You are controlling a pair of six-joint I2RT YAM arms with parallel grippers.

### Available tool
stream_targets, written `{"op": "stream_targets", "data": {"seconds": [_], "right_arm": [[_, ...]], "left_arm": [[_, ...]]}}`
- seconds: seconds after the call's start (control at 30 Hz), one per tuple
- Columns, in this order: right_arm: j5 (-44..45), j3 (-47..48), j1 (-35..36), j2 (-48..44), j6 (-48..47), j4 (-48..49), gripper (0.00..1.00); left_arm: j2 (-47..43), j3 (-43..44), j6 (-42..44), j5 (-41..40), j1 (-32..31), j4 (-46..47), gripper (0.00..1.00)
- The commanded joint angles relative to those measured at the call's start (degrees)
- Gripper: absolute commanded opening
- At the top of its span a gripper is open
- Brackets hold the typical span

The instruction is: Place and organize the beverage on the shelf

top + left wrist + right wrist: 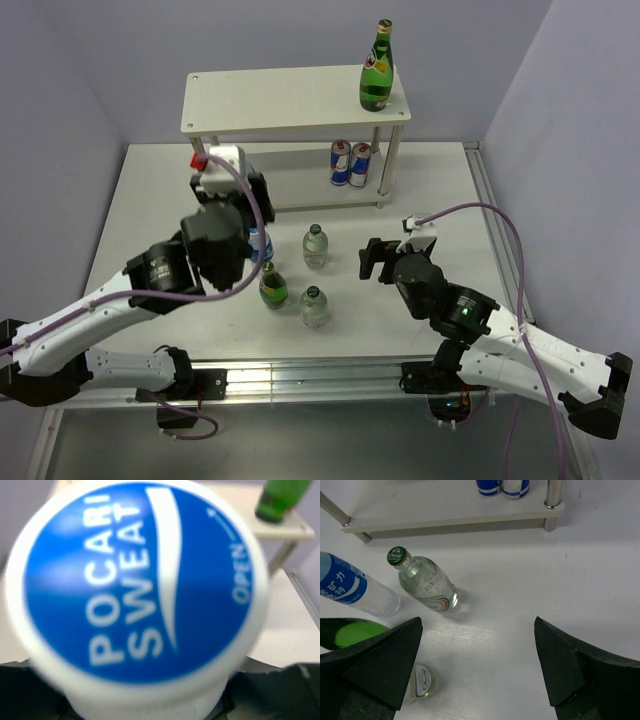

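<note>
The pale two-tier shelf (280, 100) stands at the back of the table. A tall green bottle (377, 70) is on its top board at the right, and two blue cans (350, 163) sit on the lower board. My left gripper (245, 240) is holding up an upright Pocari Sweat bottle (262, 243), high above the table, whose blue cap (135, 580) fills the left wrist view, and it is shut on the neck. My right gripper (477, 655) hovers open over bare table, nothing between its fingers.
Two clear glass bottles (315, 245) (314, 307) and a short green bottle (272, 287) stand mid-table, between the arms. In the right wrist view the nearer clear bottle (420, 682) is close to the left finger. Purple walls close in the table on both sides.
</note>
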Motion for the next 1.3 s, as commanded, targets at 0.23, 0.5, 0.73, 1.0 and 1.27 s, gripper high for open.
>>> {"op": "stream_targets", "data": {"seconds": [0.23, 0.5, 0.73, 1.0, 1.27], "right_arm": [[-0.16, 0.22, 0.33, -4.13, 1.93, 1.20, 1.00], [-0.77, -3.21, 0.33, -8.97, 4.13, -0.82, 1.00], [-0.42, -4.18, 0.33, -10.56, 5.10, -2.75, 1.00], [-0.07, -5.85, 0.33, -10.65, 5.54, -2.40, 1.00], [-0.24, -6.29, 0.33, -10.12, 5.63, -1.61, 1.00]], "left_arm": [[16.65, 37.79, 15.21, 24.67, 29.66, 2.89, 0.00], [35.12, 61.31, 13.36, 35.22, 42.31, -6.28, 0.00], [38.81, 59.12, 10.03, 41.47, 49.88, -6.18, 0.00], [40.39, 57.18, 8.35, 44.37, 53.57, -5.74, 0.00], [41.89, 56.31, 7.73, 46.13, 55.07, -4.43, 0.00]]}}
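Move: The left hand, holding the Pocari Sweat bottle, is bound for the left end of the shelf's top board, about 27 cm ahead, 11 cm to its left and 7 cm below. The big green bottle already on that board is some 26 cm ahead and 23 cm right; the two cans below are 27 cm ahead, 18 cm right. The other Pocari bottle stands 6 cm ahead and 3 cm left, far below. From the right hand the spot is 27 cm ahead, 36 cm left, 12 cm higher. Keeping its grip on the Pocari bottle, the left hand swings it forward some 27 cm and 11 cm to the left, first climbing about 15 cm to clear the top board, then sinking roughly 10 cm towards its left end and stopping there, fingers still closed. The wrist turns about 10 degrees counter-clockwise. The empty, open right hand shifts a couple of centimetres back and right. ##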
